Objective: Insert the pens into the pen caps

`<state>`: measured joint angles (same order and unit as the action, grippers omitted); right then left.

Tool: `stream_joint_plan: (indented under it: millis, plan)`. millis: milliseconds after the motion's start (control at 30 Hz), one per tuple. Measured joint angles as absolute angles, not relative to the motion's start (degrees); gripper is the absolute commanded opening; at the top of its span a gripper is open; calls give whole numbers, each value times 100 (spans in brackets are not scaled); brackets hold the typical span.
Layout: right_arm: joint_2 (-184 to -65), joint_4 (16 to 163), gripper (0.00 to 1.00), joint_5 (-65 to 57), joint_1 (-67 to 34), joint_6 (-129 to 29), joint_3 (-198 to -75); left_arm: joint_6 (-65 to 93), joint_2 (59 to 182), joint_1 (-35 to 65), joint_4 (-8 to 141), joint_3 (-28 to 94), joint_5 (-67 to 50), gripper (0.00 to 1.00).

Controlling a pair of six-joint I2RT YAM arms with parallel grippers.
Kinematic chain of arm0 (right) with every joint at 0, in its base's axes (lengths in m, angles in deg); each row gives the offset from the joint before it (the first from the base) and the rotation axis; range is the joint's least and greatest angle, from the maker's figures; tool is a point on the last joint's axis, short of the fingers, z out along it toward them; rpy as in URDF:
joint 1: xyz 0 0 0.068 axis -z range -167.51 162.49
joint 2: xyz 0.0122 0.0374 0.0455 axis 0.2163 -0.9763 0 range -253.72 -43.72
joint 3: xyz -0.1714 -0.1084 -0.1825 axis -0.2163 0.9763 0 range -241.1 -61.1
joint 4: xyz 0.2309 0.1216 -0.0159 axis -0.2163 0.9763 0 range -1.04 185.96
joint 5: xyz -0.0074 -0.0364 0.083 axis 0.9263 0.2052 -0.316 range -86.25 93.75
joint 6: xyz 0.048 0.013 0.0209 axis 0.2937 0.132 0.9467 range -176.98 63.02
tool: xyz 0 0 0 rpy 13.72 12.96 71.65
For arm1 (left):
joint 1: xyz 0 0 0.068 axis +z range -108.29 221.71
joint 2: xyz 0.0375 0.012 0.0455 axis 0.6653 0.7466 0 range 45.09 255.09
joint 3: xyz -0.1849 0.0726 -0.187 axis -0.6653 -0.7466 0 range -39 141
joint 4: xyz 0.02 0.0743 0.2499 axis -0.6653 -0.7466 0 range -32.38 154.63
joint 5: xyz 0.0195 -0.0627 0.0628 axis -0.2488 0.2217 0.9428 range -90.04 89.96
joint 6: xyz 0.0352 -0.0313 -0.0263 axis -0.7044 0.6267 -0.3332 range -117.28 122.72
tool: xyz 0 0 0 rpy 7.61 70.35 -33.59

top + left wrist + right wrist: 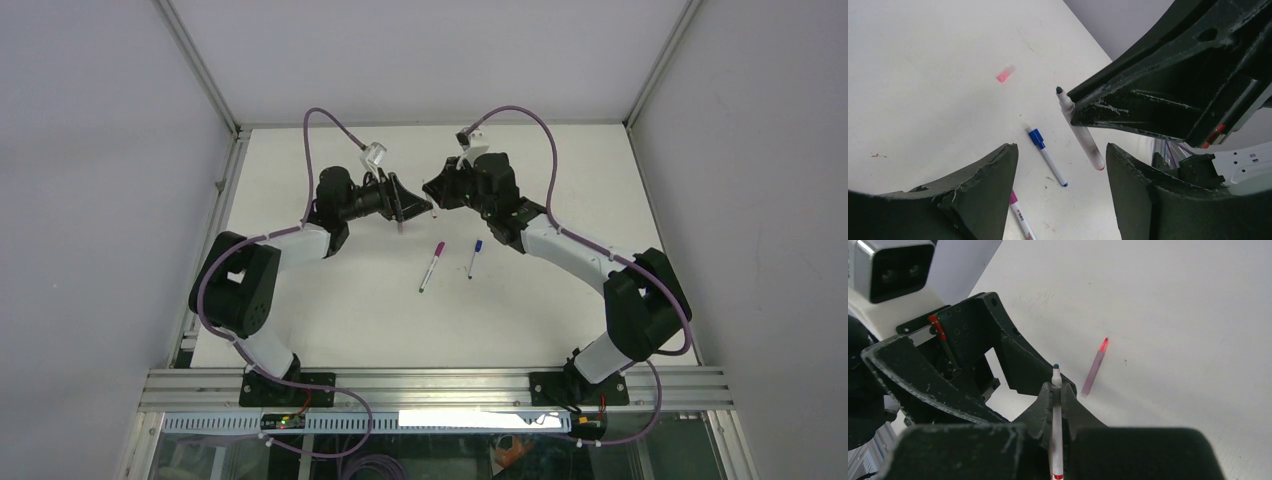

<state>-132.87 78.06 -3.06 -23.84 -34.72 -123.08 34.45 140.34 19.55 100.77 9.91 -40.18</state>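
My right gripper is shut on a white pen. The pen's dark tip sticks out past the jaws, and a red band marks its rear end. In the left wrist view this pen hangs slanted from the right gripper, its red end close to my left gripper's right finger. The left gripper is open and holds nothing. On the table below lie a blue-capped pen and a magenta-capped pen. A small pink cap lies farther off. From above, both grippers meet mid-table.
A pale pink tube with a red end lies on the white table well below the left gripper's fingers. The capped pens lie in front of both grippers. Metal frame rails border the table, and purple cables arc over each arm.
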Motion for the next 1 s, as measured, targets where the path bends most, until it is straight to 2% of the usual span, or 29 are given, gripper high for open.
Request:
stream_joint_plan:
  millis: [200, 267, 333, 367, 467, 933, 1000]
  plan:
    - [-13287, 7804, 0, -319, -2404, -3463, -12306, 3840, 14434, 1877, 10549, 1096, -4162, 63]
    - [-13287, 7806, 0, -324, -2404, -3459, -12308, 3943, 14523, 1809, 10654, 1120, -4221, 58]
    - [-13287, 7806, 0, -345, -2404, -3457, -12308, 4004, 14578, 1780, 10750, 1142, -4243, 49]
    - [-13287, 7806, 0, -363, -2404, -3457, -12308, 4054, 14615, 1763, 10831, 1159, -4263, 43]
    - [-13287, 7806, 0, -385, -2411, -3457, -12308, 4210, 14685, 1761, 10997, 1190, -4337, 0]
    - [-13215, 7773, 0, -223, -2419, -3514, -12157, 4024, 14689, 1748, 10789, 1185, -4405, 0]
    - [-13153, 7806, 0, -208, -2435, -3516, -12074, 3834, 14604, 1713, 10562, 1148, -4374, 8]
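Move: The uncapped white pen with the green nib hangs nib-up in the right hand's shut fingers, its middle some 3 cm below that hand, 2 cm to the right and 1 cm back. From the open left hand its middle is about 3 cm to the right, level fore-and-aft and 1 cm higher. On the table, some 16 cm below the left hand, lie the magenta-capped pen 10 cm back and 1 cm right, the blue-capped pen 9 cm back and 12 cm right, and the red pen 2 cm ahead and 6 cm left. The white pen's lower part is taken between the left hand's fingers: that hand slides about 3 cm right until the barrel stands between its open pads, then shuts and pinches it below the right fingers. The right hand holds the pen nearly still meanwhile and keeps its grip; then both hands start down and back together, about 1 cm. ##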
